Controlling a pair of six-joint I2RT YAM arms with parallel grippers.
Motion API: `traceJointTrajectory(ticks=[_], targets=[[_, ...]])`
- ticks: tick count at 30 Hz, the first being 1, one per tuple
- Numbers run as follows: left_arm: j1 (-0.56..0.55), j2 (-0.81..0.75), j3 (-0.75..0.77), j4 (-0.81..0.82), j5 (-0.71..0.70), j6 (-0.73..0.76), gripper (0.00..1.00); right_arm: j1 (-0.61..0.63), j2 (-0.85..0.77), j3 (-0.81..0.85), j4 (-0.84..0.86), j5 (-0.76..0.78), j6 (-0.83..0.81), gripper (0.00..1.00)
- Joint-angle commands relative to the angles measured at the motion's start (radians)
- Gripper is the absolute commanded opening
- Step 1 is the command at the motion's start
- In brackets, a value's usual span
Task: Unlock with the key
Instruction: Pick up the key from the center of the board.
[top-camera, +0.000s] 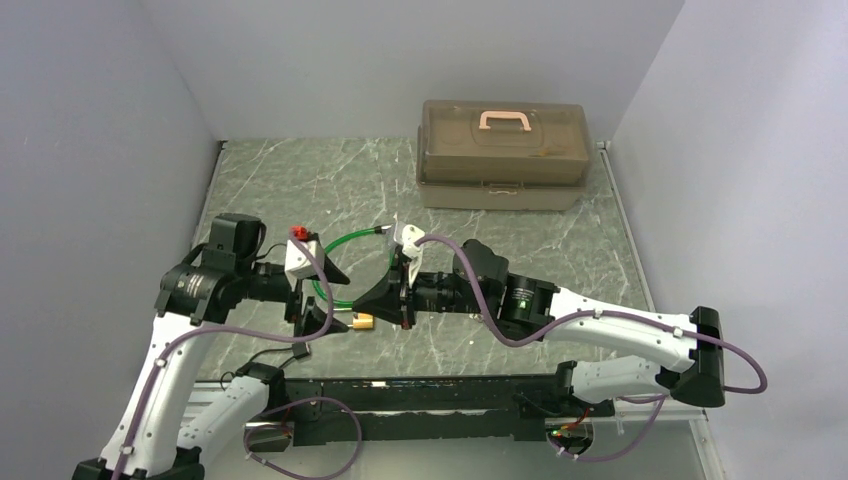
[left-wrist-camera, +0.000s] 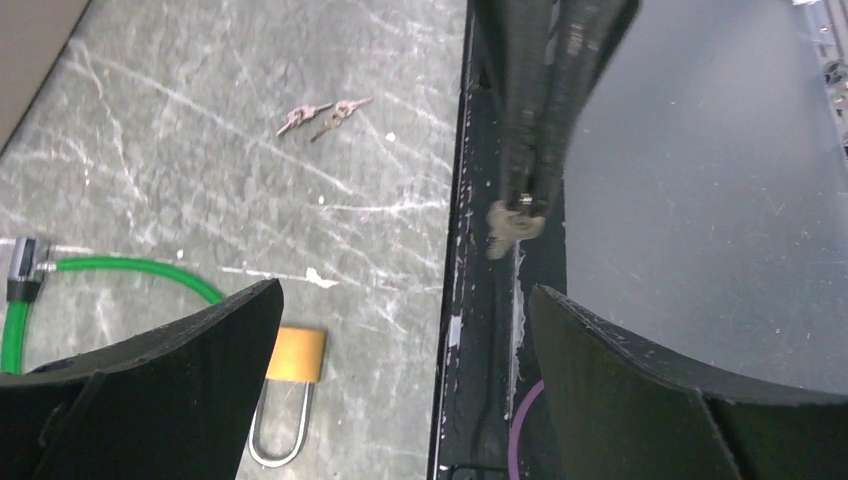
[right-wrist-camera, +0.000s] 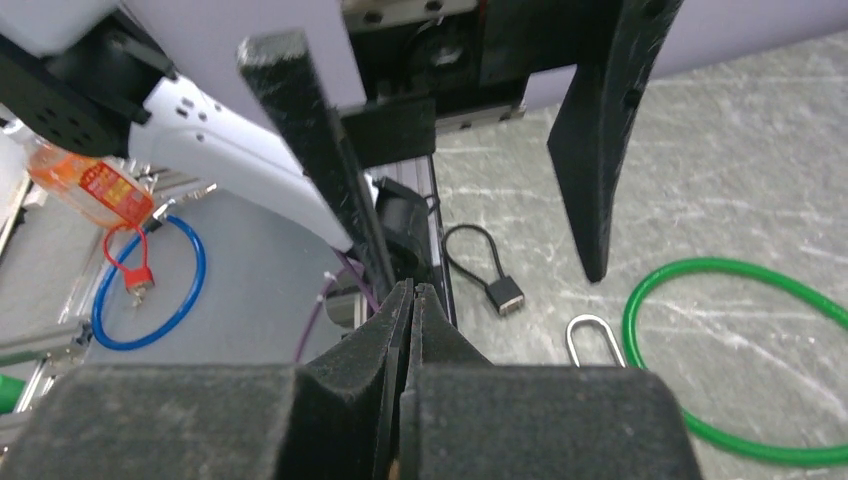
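My right gripper (right-wrist-camera: 411, 290) is shut. In the left wrist view its tips (left-wrist-camera: 527, 192) pinch the small silver key (left-wrist-camera: 511, 224), which hangs below them over the table's front rail. The brass padlock (left-wrist-camera: 296, 354) lies flat on the marble table with its silver shackle (left-wrist-camera: 274, 432) toward the camera; it also shows in the top view (top-camera: 362, 322). My left gripper (left-wrist-camera: 405, 290) is open and empty, hovering well above the padlock. In the top view the left gripper (top-camera: 335, 298) faces the right gripper (top-camera: 358, 299) closely.
Two spare keys (left-wrist-camera: 322, 115) lie on the table beyond the padlock. A green cable loop (top-camera: 350, 262) lies next to it, and a small black cable lock (right-wrist-camera: 505, 295) nearby. A brown toolbox (top-camera: 502, 150) stands at the back. A blue cable (right-wrist-camera: 150, 285) lies off the table.
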Motion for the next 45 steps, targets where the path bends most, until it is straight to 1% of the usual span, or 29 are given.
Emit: traceJointTrajectory(ticks=[1, 5, 7, 9, 12, 15, 18, 19, 25, 28, 32, 35, 37, 45], targets=[[-0.011, -0.058, -0.033, 0.076, 0.152, -0.039, 0.99, -0.001, 0.019, 0.066, 0.105, -0.012, 0.017, 0.0], [-0.012, -0.078, -0.041, 0.061, 0.178, -0.011, 0.99, -0.001, 0.034, 0.079, 0.123, 0.003, 0.017, 0.0], [-0.012, -0.092, -0.041, 0.071, 0.186, -0.023, 0.98, -0.001, 0.037, 0.082, 0.125, 0.015, 0.013, 0.0], [-0.012, -0.102, -0.037, 0.083, 0.199, -0.041, 0.92, -0.001, 0.04, 0.084, 0.128, 0.028, 0.008, 0.0], [-0.013, -0.105, -0.025, 0.079, 0.219, -0.054, 0.86, 0.0, 0.039, 0.081, 0.141, 0.043, 0.005, 0.0], [-0.014, -0.109, -0.022, 0.063, 0.214, -0.043, 0.76, 0.0, 0.039, 0.082, 0.141, 0.057, -0.001, 0.0], [-0.013, -0.117, -0.039, 0.079, 0.204, -0.062, 0.63, 0.001, 0.035, 0.081, 0.143, 0.062, -0.006, 0.0], [-0.014, -0.118, -0.044, 0.086, 0.199, -0.07, 0.6, 0.002, 0.036, 0.082, 0.145, 0.059, -0.006, 0.0], [-0.014, -0.112, -0.036, 0.148, 0.208, -0.126, 0.54, 0.007, 0.04, 0.076, 0.156, 0.057, -0.002, 0.0], [-0.015, -0.102, -0.026, 0.174, 0.2, -0.151, 0.41, 0.01, 0.037, 0.069, 0.161, 0.061, 0.0, 0.0], [-0.015, -0.097, -0.031, 0.195, 0.207, -0.176, 0.29, 0.011, 0.035, 0.064, 0.162, 0.073, -0.001, 0.0], [-0.015, -0.104, -0.032, 0.179, 0.184, -0.161, 0.13, 0.012, 0.027, 0.059, 0.155, 0.083, -0.007, 0.0], [-0.015, -0.112, -0.029, 0.163, 0.17, -0.155, 0.07, 0.012, 0.018, 0.052, 0.144, 0.096, -0.014, 0.0], [-0.014, -0.126, 0.002, 0.154, 0.157, -0.175, 0.05, 0.013, -0.021, 0.019, 0.118, 0.114, -0.008, 0.0]])
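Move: The key, already pinched in the closed right fingertips, is roughly 4 cm back, 3 cm to the right and 2 cm above the wide-open left gripper; from the right hand point it sits only about 1 cm to the left. Far below the left hand, some 27 cm down, the brass padlock lies about 6 cm ahead, and the black cable plug lies level with the hand, about 12 cm to its left. Bring the left gripper back about 3 cm and up 3 cm to the key at the right fingertips, tilting its fingers some 10 degrees nearer level; ease forward 1 cm at the end while closing from wide open to pinch the key. With the right gripper keep hold, rise about 2 cm and edge left and forward to meet it, then hold nearly still. ##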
